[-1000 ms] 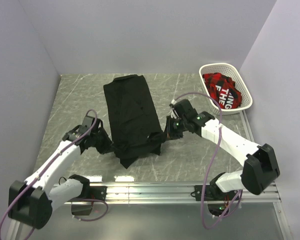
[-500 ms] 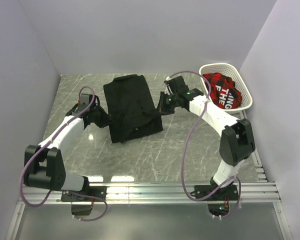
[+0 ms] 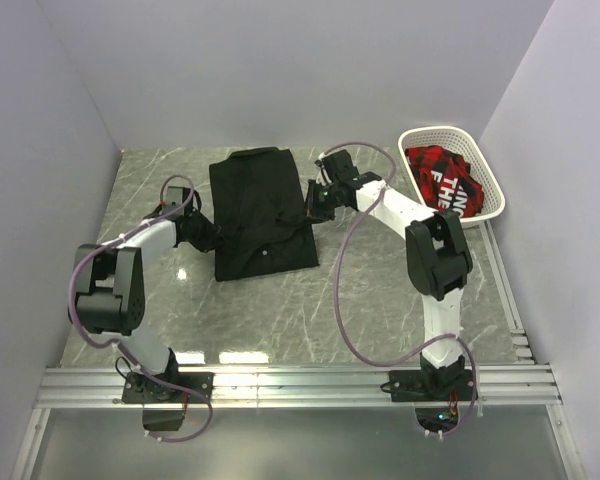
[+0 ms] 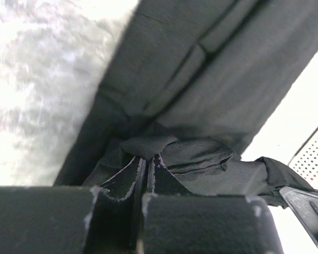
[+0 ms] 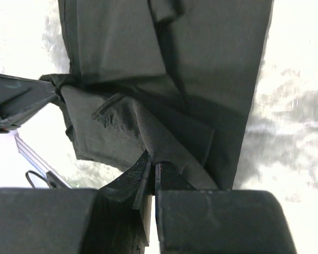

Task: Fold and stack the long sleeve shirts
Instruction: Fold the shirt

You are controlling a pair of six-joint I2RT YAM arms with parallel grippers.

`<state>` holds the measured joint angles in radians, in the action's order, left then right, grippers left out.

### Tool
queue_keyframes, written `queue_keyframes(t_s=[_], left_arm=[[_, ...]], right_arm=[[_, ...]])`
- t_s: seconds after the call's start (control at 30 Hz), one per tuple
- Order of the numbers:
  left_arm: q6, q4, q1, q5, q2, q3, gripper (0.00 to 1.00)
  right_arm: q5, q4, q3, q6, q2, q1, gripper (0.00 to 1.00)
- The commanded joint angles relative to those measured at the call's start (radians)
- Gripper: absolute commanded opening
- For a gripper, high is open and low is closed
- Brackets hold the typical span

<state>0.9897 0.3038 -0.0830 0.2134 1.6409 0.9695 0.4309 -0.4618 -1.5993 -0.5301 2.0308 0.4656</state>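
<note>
A black long sleeve shirt point(image 3: 262, 210) lies on the grey marble table, folded into a narrow panel with its near end doubled over the rest. My left gripper point(image 3: 212, 234) is at the shirt's left edge and shut on the black fabric point(image 4: 148, 145). My right gripper point(image 3: 311, 202) is at the shirt's right edge and shut on the fabric too point(image 5: 159, 153). Both hold the folded-over layer low above the lower layer. In the right wrist view the left gripper's finger point(image 5: 16, 100) shows at the far side of the cloth.
A white basket point(image 3: 450, 172) stands at the back right and holds a red and black garment with white letters point(image 3: 443, 180). Grey walls close the table at the back and both sides. A metal rail point(image 3: 300, 385) runs along the near edge.
Both grippers have carried the shirt's near end away from the bases and over the rest of the shirt. The shirt now looks about a quarter to a third shorter. Both arms are stretched far out.
</note>
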Motion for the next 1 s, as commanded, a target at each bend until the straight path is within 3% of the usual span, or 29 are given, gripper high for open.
queue_keyframes(t_s=[0.0,0.23,0.33,0.37,0.47,0.67,0.83,0.97], left_arm=[[0.023,-0.091,0.011,0.009,0.034,0.047,0.04],[0.032,-0.112,0.022,-0.029,0.112,0.1,0.08],[0.04,-0.117,0.028,-0.023,0.149,0.132,0.17],[0.043,-0.115,0.029,-0.02,0.166,0.143,0.24],[0.04,-0.104,0.037,-0.011,0.171,0.185,0.41],[0.018,-0.066,0.061,-0.016,0.087,0.267,0.8],[-0.035,-0.02,0.075,-0.06,-0.03,0.279,0.99],[-0.1,0.032,0.075,-0.104,-0.159,0.25,0.99]], right_arm=[[0.035,0.074,-0.067,0.007,0.037,-0.019,0.03],[0.045,0.107,-0.122,-0.042,0.112,-0.041,0.08],[0.065,0.141,-0.129,-0.082,0.131,-0.054,0.25],[0.078,0.15,-0.132,-0.091,0.138,-0.061,0.33],[0.071,0.158,-0.166,-0.097,0.132,-0.073,0.43],[0.006,0.14,-0.223,-0.064,0.056,-0.102,0.54],[-0.021,0.192,-0.072,-0.067,-0.059,-0.101,0.57],[0.005,0.331,0.152,-0.132,-0.174,-0.097,0.57]])
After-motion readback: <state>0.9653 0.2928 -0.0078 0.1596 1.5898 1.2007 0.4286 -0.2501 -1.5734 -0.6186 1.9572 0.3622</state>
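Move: Both hands hold the hem of the folded-over part, at either end. The shirt's middle lies some 7 cm ahead and 12 cm right of the left hand, and about 2 cm ahead and 12 cm left of the right hand, roughly 3 cm below both. Its far edge is about 26 cm ahead and 10 cm right of the left hand; its near fold is some 9 cm back and 13 cm right. Still pinching the hem, both hands carry it on forward about 4 cm while sinking some 2 cm towards the shirt, then let go: the left fingers open wide, the right a little over half. Going a few centimetres farther forward, both rise clear and spread outward, the left about 12 cm above its low point with its fingertips tilting up, the right some 8 cm and drawing back slightly at the end. ##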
